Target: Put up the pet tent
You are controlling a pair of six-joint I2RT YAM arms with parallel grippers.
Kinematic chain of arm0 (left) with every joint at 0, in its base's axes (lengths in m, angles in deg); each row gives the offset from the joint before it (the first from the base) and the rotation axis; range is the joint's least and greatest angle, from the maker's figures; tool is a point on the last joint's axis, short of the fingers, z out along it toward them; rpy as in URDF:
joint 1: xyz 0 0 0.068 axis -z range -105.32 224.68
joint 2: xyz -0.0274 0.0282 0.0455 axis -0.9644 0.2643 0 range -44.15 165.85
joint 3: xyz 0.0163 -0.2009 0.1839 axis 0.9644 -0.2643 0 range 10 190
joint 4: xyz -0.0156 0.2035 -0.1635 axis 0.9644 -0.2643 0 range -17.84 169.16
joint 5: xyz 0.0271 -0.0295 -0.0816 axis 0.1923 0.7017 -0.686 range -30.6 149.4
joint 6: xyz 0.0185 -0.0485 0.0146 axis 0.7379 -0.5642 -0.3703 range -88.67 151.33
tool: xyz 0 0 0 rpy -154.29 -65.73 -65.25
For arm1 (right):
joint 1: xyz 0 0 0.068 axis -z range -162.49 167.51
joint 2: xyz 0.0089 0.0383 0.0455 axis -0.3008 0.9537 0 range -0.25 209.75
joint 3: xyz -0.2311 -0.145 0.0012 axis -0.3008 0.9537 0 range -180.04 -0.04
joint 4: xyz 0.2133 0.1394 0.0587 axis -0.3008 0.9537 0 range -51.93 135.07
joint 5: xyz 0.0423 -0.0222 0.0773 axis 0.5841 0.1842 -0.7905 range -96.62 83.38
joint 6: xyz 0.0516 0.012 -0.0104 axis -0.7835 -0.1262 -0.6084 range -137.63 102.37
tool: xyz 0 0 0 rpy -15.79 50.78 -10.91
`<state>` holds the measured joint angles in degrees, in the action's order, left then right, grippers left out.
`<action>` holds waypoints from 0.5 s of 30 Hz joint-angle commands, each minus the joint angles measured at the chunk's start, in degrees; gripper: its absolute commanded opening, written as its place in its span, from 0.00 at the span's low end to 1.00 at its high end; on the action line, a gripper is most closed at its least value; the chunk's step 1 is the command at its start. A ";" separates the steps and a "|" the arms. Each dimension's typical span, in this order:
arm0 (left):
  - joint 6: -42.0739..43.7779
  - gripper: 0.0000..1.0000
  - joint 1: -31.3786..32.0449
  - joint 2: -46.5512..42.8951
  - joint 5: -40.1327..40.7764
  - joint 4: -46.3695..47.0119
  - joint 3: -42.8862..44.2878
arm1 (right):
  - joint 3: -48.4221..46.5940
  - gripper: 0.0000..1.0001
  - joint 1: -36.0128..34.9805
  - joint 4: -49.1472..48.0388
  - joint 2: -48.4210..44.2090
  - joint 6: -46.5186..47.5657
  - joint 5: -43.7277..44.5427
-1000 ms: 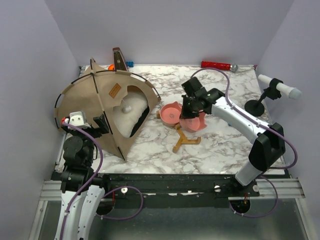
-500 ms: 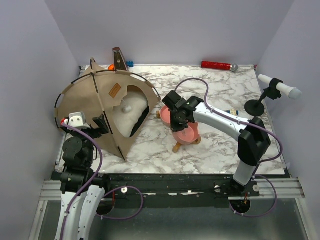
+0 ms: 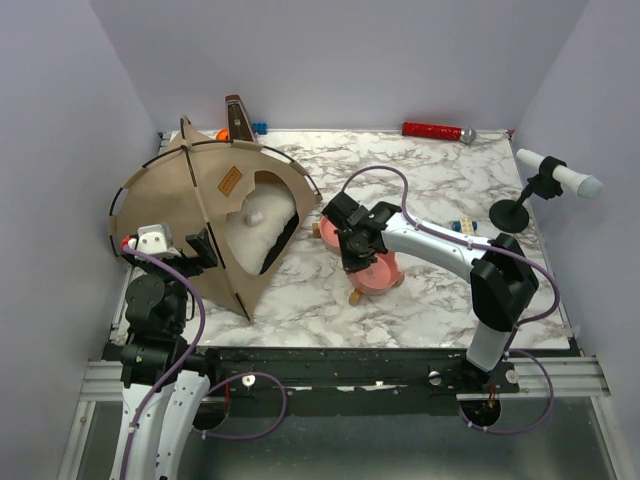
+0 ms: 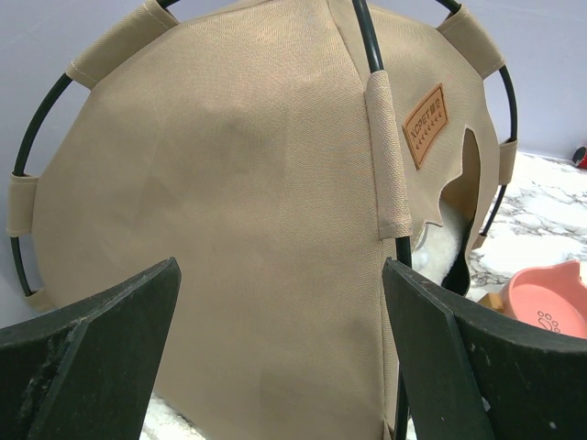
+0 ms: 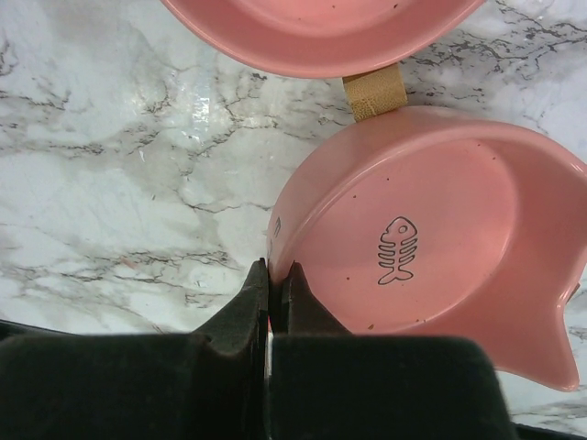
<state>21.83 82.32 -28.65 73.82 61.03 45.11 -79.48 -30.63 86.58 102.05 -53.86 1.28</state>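
The pet tent (image 3: 195, 205) stands upright at the table's left, tan fabric on thin black crossing poles, its arched doorway facing right. A white fluffy pillow (image 3: 255, 235) lies inside. My left gripper (image 3: 203, 250) hovers open at the tent's near side. In the left wrist view the left gripper (image 4: 280, 275) frames the tan wall (image 4: 229, 211) and touches nothing. My right gripper (image 5: 275, 271) is shut on the rim of a pink bowl (image 5: 422, 238) with a fish drawing. From above, the right gripper (image 3: 356, 260) is just right of the doorway, over that bowl (image 3: 380, 270).
A second pink bowl (image 5: 312, 27) joins the first on a wooden stand (image 5: 374, 92), whose feet (image 3: 355, 296) show from above. A red tube (image 3: 432, 130) lies at the back edge. A white cylinder on a black stand (image 3: 548, 180) is at the right. A brown metronome (image 3: 235, 115) stands behind the tent.
My right arm has come down and nearer, lowering the pink bowl to its stand. The left arm and the tent have not moved.
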 commanded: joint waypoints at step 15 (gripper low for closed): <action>0.32 0.99 0.22 -0.65 1.43 0.29 -0.34 | -1.50 0.40 -2.23 -0.71 3.48 7.26 1.75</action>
<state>21.83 82.32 -28.65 73.86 61.05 45.09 -79.48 -32.27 86.25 105.18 -48.13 1.34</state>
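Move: I hold the pink bowl by its left rim with my right hand; its middle lies about 5 cm to the right and 1 cm ahead, some 2 cm lower. The wooden stand I am taking it to is centred about 3 cm back, 3 cm right and 5 cm below. The second bowl sits roughly 8 cm ahead and 2 cm left. From my idle left hand, the stand is about 35 cm right, 1 cm back and 25 cm down. With my right hand I lower the pink bowl about 2 cm onto the wooden stand, easing back slightly and turning the hand some 5 degrees counter-clockwise. Once the descent stops, I open my fingers about a quarter of their range and let go of the rim, with the tips staying either side of it. ##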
